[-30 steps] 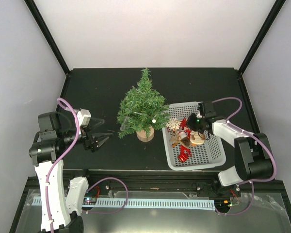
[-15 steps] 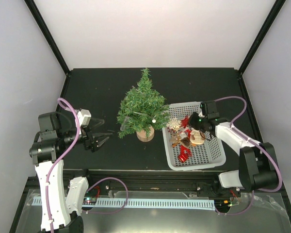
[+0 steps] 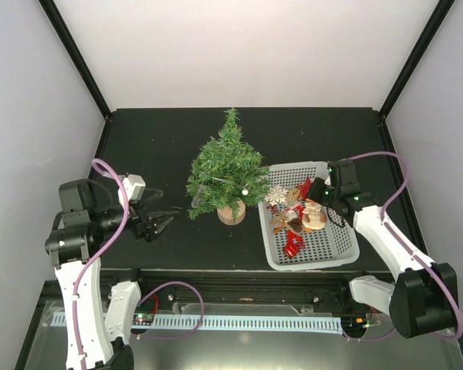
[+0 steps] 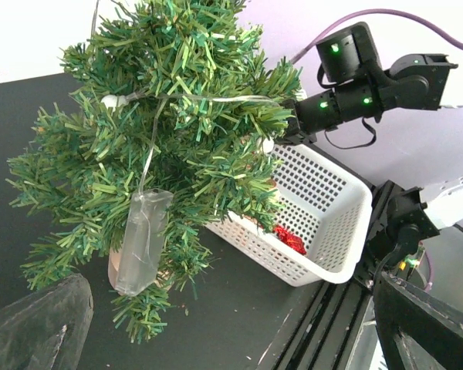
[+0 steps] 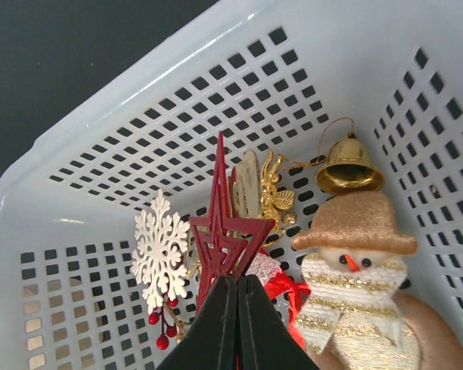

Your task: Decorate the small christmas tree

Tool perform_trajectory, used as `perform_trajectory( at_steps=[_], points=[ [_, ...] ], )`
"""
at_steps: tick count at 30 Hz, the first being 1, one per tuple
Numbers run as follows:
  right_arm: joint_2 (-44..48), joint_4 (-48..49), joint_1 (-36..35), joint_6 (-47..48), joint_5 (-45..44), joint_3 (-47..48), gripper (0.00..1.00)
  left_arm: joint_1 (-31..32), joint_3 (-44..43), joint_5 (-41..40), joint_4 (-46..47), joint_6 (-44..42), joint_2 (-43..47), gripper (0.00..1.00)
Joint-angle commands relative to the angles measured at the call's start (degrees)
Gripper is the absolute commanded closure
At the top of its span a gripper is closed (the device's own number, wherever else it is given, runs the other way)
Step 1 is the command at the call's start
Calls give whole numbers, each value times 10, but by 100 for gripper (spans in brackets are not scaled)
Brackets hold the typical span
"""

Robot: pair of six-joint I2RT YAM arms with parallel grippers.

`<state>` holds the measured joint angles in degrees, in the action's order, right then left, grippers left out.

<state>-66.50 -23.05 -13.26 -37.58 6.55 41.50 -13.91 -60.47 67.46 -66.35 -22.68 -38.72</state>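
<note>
The small christmas tree point(image 3: 228, 173) stands upright on its wooden disc mid-table, also large in the left wrist view point(image 4: 177, 116). To its right, a white basket point(image 3: 318, 260) holds ornaments. My right gripper point(image 3: 310, 193) hovers over the basket's far part, shut on a red star ornament point(image 5: 225, 223) that sticks up from its closed fingertips point(image 5: 238, 284). Below the star lie a white snowflake point(image 5: 159, 250), a gold bell point(image 5: 347, 166) and a snowman point(image 5: 351, 285). My left gripper point(image 3: 160, 223) rests open and empty left of the tree, pointing at it.
A clear plastic pack point(image 4: 143, 239) on a thin wire hangs on the tree's near side. A red ornament point(image 3: 294, 245) lies in the basket's near part. The black table ends at a metal rail point(image 3: 239, 279) close in front of the basket.
My right gripper has drawn back to the right and risen a little inside the basket, with the red star in it. The left arm has stayed still.
</note>
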Motion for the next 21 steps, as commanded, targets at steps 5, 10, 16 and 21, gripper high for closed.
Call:
perform_trajectory(
  at_steps=[5,10,16,21],
  points=[
    [54,-26,-3,55,31,-3,99,-1,-81,-17,-56,-37,-32,1],
    [109,-37,-61,72,-18,-1,99,9,-107,-22,-82,-57,-47,1],
    [103,-150,-142,57,-269,54,99,19,-132,-41,-88,-49,-52,1],
    [96,-186,-181,23,-363,64,99,27,-138,-51,-82,-34,-51,1]
  ],
)
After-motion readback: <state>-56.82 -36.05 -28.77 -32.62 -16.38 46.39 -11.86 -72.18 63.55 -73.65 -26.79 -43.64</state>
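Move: The tree stands roughly 22 cm to the left of the right hand, about level with it in depth, its middle some 7 cm above the fingertips. In the basket below the right hand, the snowflake lies about 8 cm left, 2 cm farther out and 10 cm down; the snowman is some 3 cm nearer, almost straight beneath at 10 cm down. From the left hand, the tree is about 14 cm ahead, 13 cm right and 11 cm lower. Still pinching the red star between its shut fingertips, with a pale wooden ornament beside it, the right hand keeps rising above the basket, about 5 cm, and draws back some 3 cm. It swings a little left, then most of the way right again, while the wrist tilts roughly 20 degrees so the fingers lose their leftward lean. The open, empty left hand lifts about 3 cm. ##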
